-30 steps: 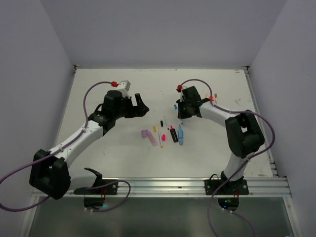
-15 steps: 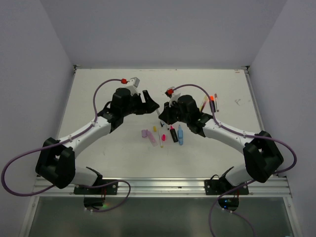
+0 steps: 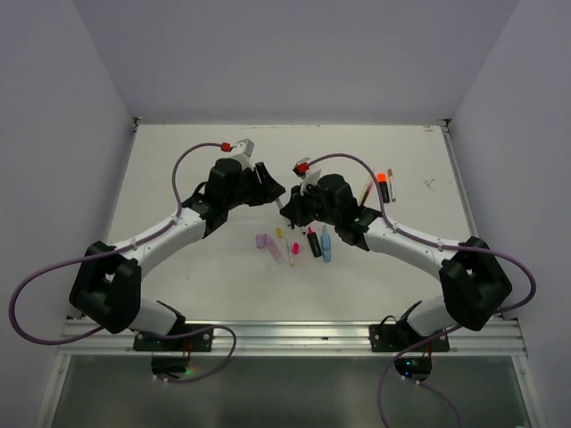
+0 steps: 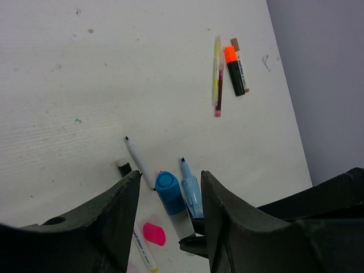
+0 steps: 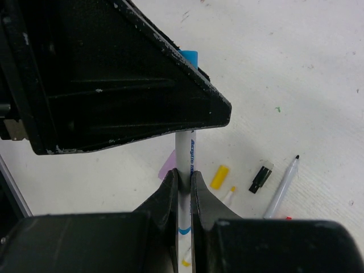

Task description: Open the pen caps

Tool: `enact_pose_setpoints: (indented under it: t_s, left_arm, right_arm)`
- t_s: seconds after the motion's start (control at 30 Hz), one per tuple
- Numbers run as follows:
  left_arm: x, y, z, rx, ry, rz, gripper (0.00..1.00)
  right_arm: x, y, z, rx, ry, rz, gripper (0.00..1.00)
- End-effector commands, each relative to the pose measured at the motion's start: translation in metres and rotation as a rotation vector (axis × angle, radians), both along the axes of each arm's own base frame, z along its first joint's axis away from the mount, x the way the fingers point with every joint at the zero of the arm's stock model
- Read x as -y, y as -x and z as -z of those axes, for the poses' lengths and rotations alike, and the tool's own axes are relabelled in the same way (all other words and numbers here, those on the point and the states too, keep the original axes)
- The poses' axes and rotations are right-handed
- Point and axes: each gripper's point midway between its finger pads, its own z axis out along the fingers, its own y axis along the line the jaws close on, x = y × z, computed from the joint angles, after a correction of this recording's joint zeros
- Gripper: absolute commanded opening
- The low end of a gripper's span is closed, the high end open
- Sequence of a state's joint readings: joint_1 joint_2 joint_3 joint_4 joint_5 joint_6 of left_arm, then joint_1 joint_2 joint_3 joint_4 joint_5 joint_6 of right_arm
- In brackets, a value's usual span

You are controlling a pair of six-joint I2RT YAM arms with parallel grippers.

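My right gripper [image 5: 183,176] is shut on a white pen [image 5: 185,151] and holds it up above the table, between the two arms [image 3: 284,201]. Its blue pen cap [image 4: 166,190] points into my left gripper [image 4: 170,176]. The left jaws stand on either side of the cap, open, with a gap showing on each side. In the right wrist view a left finger [image 5: 114,79] hides most of the cap, and only its tip [image 5: 186,57] shows.
Under the grippers lie a lilac highlighter [image 3: 265,242], a loose yellow cap [image 3: 279,233], a pink cap [image 3: 295,247], a black cap [image 4: 123,167], an uncapped thin pen [image 4: 138,162] and a light blue highlighter [image 4: 191,193]. An orange-capped highlighter [image 4: 234,71] and thin pens [image 4: 216,71] lie far right.
The right arm swung in from the right, bringing the pen to the middle. The left arm moved right to meet it, and its jaws narrowed around the blue cap.
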State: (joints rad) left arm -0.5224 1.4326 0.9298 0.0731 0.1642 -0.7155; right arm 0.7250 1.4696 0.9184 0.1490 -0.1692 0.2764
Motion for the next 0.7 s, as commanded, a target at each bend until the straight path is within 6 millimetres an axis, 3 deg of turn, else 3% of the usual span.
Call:
enact_pose_setpoints:
  t_s: [0.0, 0.23, 0.33, 0.37, 0.43, 0.47, 0.6, 0.67]
  left_arm:
    - [0.004, -0.015, -0.037, 0.096, 0.051, -0.038, 0.50]
    - [0.003, -0.017, -0.041, 0.104, 0.062, -0.058, 0.39]
    - [0.003, -0.017, -0.041, 0.101, 0.066, -0.055, 0.22]
    - [0.004, -0.016, -0.040, 0.099, 0.067, -0.054, 0.10]
    - [0.004, -0.015, -0.040, 0.099, 0.066, -0.051, 0.00]
    - [0.004, -0.014, -0.039, 0.100, 0.065, -0.049, 0.00]
    - [0.004, -0.008, -0.046, 0.123, 0.077, -0.028, 0.00]
    - [0.003, -0.006, -0.046, 0.128, 0.080, -0.025, 0.00]
  right_arm:
    - [-0.003, -0.001, -0.020, 0.064, -0.044, -0.004, 0.00]
    - [-0.007, 0.001, -0.018, 0.065, -0.041, -0.012, 0.00]
    - [-0.007, 0.002, -0.019, 0.065, -0.043, -0.013, 0.00]
    - [-0.008, 0.003, -0.019, 0.067, -0.043, -0.015, 0.00]
    - [-0.008, 0.003, -0.019, 0.063, -0.050, -0.014, 0.00]
    - [-0.009, 0.004, -0.020, 0.065, -0.057, -0.020, 0.00]
    - [-0.013, 0.005, -0.022, 0.061, -0.101, -0.025, 0.34]
    - [-0.016, 0.005, -0.022, 0.052, -0.107, -0.032, 0.42]
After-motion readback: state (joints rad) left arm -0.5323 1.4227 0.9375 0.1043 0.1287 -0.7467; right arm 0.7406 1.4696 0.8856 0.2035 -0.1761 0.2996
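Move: The blue cap of the pen, which the right hand still pinches by its white barrel, sits between the left fingers, about 1 cm ahead and 1 cm right of the left hand point, at its height. From the right hand the cap is some 4 cm ahead and 4 cm up. On the table, about 16 cm below the left hand, the black cap lies 1 cm back and 3 cm right, the yellow cap about 4 cm straight back. Close the half-open left gripper around the blue cap, easing it about 0.5 cm forward, then raise it some 1.5 cm as the fingers pinch. Keep the right grip on the barrel, letting that hand drift barely 1 cm back and left, until the left has hold; then open the right fingers about a third of their range to let the barrel go. ##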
